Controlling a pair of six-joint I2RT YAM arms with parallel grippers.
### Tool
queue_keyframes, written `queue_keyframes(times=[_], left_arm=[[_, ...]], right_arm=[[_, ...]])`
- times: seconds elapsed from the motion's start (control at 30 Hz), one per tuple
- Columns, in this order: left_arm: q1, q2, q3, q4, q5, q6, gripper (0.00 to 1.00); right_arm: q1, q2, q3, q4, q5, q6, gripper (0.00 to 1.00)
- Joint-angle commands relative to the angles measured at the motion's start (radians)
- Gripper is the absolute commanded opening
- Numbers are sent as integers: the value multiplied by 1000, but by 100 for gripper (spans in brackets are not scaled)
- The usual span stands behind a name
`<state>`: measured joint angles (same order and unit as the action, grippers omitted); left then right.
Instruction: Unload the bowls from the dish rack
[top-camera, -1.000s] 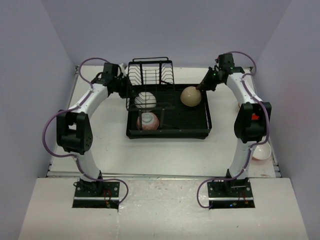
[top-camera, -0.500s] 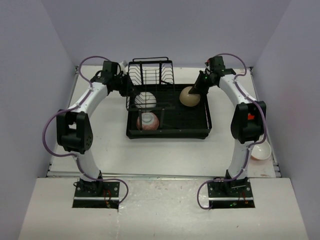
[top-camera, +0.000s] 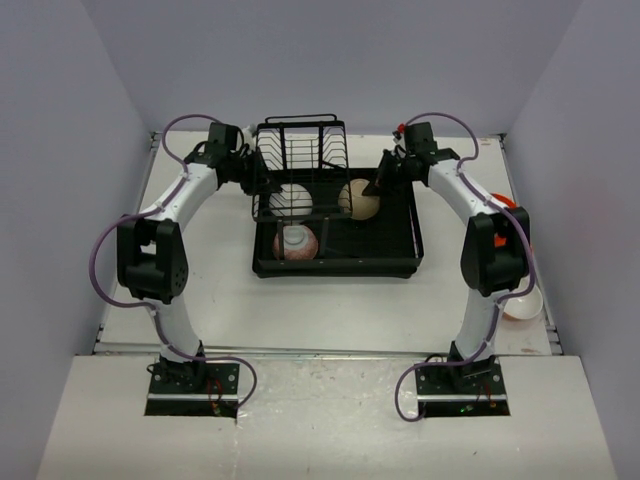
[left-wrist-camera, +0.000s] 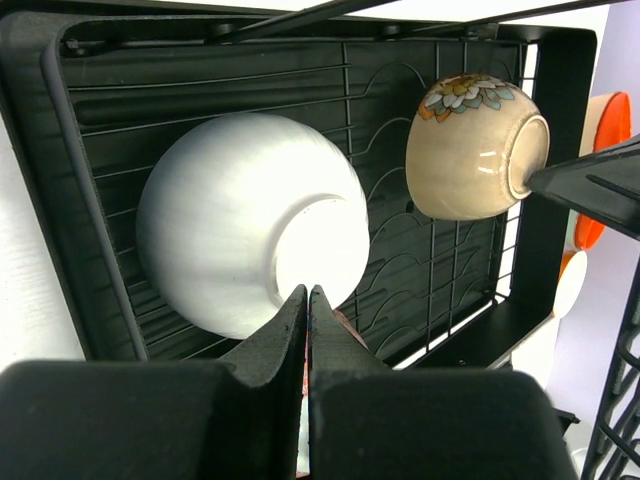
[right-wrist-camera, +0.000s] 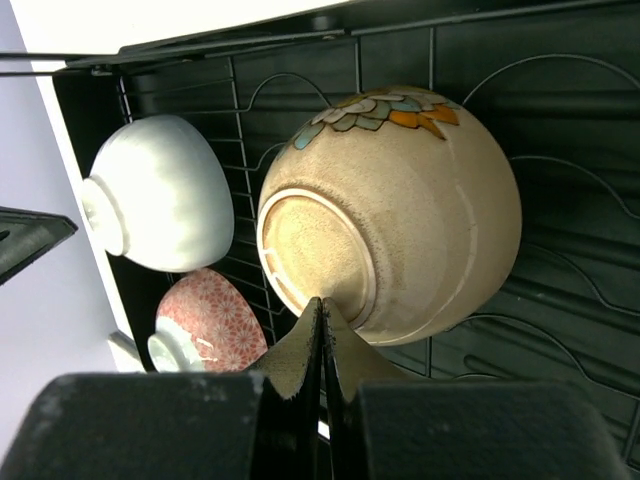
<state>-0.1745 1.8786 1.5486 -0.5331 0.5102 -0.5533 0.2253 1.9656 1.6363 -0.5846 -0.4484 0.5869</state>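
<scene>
The black dish rack (top-camera: 400, 255) holds three upturned bowls. A white bowl (top-camera: 290, 200) (left-wrist-camera: 240, 220) lies at the left, a pink patterned one (top-camera: 296, 242) (right-wrist-camera: 205, 320) in front of it, and a beige flowered one (top-camera: 360, 200) (right-wrist-camera: 400, 200) near the middle. My left gripper (top-camera: 263, 186) (left-wrist-camera: 308, 291) is shut and empty, its tips at the white bowl's foot. On the other side my right gripper (top-camera: 381, 186) (right-wrist-camera: 322, 300) is shut too, tips pressed against the beige bowl's foot ring.
The rack's upright wire section (top-camera: 300, 145) rises at its far end between the two wrists. An orange bowl (top-camera: 508, 204) (left-wrist-camera: 605, 120) and a pale bowl (top-camera: 522, 302) sit on the table at the right, beside the right arm.
My right gripper has swung left into the rack, and the beige bowl has moved with it from the rack's right edge toward the middle. The left arm has hardly moved.
</scene>
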Motion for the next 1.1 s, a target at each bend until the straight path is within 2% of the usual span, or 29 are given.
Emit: queue_keyframes(times=[0.0,0.17,0.3,0.33,0.4,0.43,0.5,0.53,0.57,0.6,0.67,0.77,1.07], left_arm=[[-2,-6,28,7,47,24,0],[-2,-6,27,12,57,29,0],[-2,-13,10,50,105,32,0],[-2,-22,7,62,126,32,0],[-2,-30,-2,87,136,30,0],[-3,-32,-2,91,143,29,0],[-2,-29,-1,99,162,26,0],[-2,-24,2,99,169,23,0],[-2,-22,2,97,172,21,0],[-2,-21,2,97,175,20,0],[-2,-21,1,99,177,20,0],[-2,-19,-1,99,185,18,0],[-2,-15,-10,88,200,30,0]], right_arm=[[16,-11,-52,-106,43,-38,0],[19,-99,-41,-86,48,-33,0],[19,-155,-1,-121,76,-47,18],[19,-166,0,-123,88,-47,27],[13,-180,13,-135,93,-45,35],[9,-182,14,-142,93,-44,45],[-1,-185,7,-147,94,-33,53],[-4,-183,2,-146,96,-32,64],[-7,-182,-1,-146,97,-32,66],[-14,-175,-10,-144,94,-29,78],[-21,-168,-23,-130,76,-25,80],[-37,-159,-75,-75,39,-15,97],[-76,-99,-171,136,-107,33,99]])
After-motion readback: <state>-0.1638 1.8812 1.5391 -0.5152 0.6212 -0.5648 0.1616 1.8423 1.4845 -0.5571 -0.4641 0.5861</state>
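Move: The tan bowl lies right under the right hand's shut fingertips, its middle about 2 cm left, roughly level fore-and-aft, and some 4 cm lower. From that hand the white bowl is about 19 cm left and 1 cm back; the red-patterned bowl some 18 cm left and 11 cm back, both about 5 cm lower. From the left hand, the tan bowl is about 22 cm to the right, 1 cm back and 6 cm below. Draw the shut right fingertips off the tan bowl's foot, rising about 4 cm while backing towards the base and to the right, and spread the fingers wide on the way. Then sink again, still easing right, to nearly the starting height, so the open gripper stands roughly 4 cm back-right of where it began, facing the bowl. ##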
